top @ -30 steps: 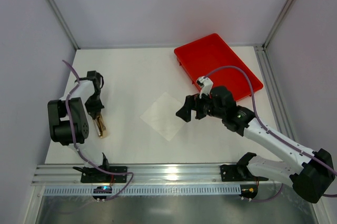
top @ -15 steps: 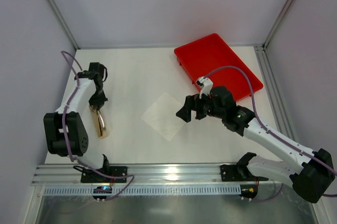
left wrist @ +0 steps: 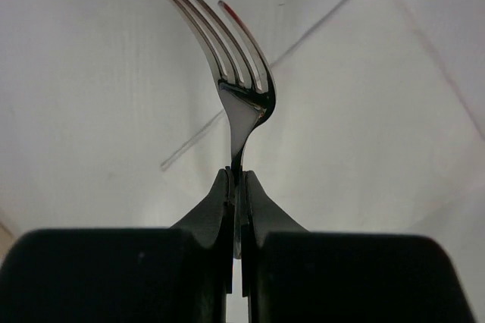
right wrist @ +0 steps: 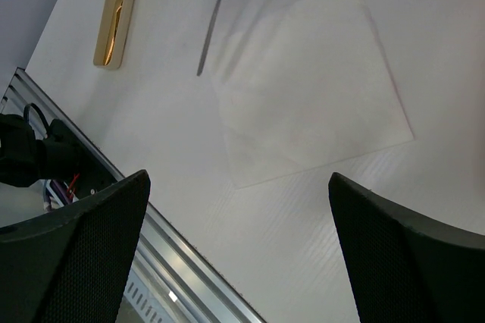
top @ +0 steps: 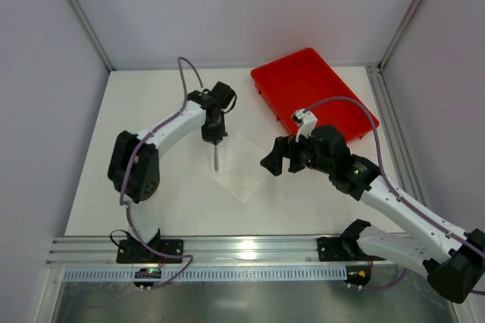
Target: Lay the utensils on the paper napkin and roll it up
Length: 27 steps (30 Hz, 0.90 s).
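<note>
My left gripper (top: 215,141) is shut on a silver fork (top: 217,158) that it holds roughly level, handle towards the near edge, over the left corner of the white paper napkin (top: 239,167). In the left wrist view the fingertips pinch the fork (left wrist: 239,73) at its neck, with the napkin (left wrist: 364,111) below and to the right and the handle showing between the fingers. My right gripper (top: 274,162) hovers open just right of the napkin, nothing between its fingers (right wrist: 91,239). In the right wrist view a golden utensil (right wrist: 114,20) lies in a narrow wooden tray left of the napkin (right wrist: 311,95); the left arm hides it from the top camera.
A red tray (top: 314,95) lies at the back right of the table. The aluminium rail (top: 242,251) runs along the near edge. Grey walls close off the left, back and right sides.
My left arm has swung from the table's left side to the napkin's left corner, carrying the fork. The right arm has shifted slightly to the right.
</note>
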### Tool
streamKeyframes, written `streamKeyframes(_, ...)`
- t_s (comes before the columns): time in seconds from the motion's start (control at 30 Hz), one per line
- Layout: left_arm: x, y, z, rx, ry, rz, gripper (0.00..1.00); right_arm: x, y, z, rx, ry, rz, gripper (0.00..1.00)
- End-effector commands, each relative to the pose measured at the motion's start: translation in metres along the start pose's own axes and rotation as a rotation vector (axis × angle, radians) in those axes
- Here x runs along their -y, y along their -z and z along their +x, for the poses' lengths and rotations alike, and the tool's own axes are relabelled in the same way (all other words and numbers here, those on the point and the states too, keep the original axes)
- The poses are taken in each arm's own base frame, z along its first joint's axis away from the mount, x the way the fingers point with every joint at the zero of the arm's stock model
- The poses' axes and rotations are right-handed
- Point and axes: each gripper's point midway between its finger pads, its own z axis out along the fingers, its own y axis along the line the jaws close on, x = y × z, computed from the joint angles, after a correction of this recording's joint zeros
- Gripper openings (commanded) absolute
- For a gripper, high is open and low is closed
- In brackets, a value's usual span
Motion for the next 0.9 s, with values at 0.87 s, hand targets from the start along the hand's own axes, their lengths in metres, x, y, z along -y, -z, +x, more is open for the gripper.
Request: streamKeyframes(0.87, 0.091, -0.046, -0.006, -0.067, 0.008, 0.052, 0.0, 0.01, 0.029, -0.013, 0.06, 0.05, 0.081, 1.0)
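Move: The paper napkin, where the fork in the left hand is being taken, has its middle roughly 10 cm to that hand's right, 7 cm back towards the base and 9 cm below. The utensil tray lies some 29 cm to the left hand's left and 7 cm back; the red tray's middle is about 38 cm to its right and 20 cm farther out. From the right hand, the napkin's middle is about 4 cm ahead, 11 cm left and 20 cm below. The fork, still pinched in the left hand with its handle reaching back towards the base, is swept about 9 cm right from the napkin's left side to over its centre line, while going some 4 cm forward and 4 cm down. Most of this comes quickly, then the hand nearly stops and sinks slightly, fingers shut. The open, empty right hand eases some 2.5 cm right, away from the napkin. ##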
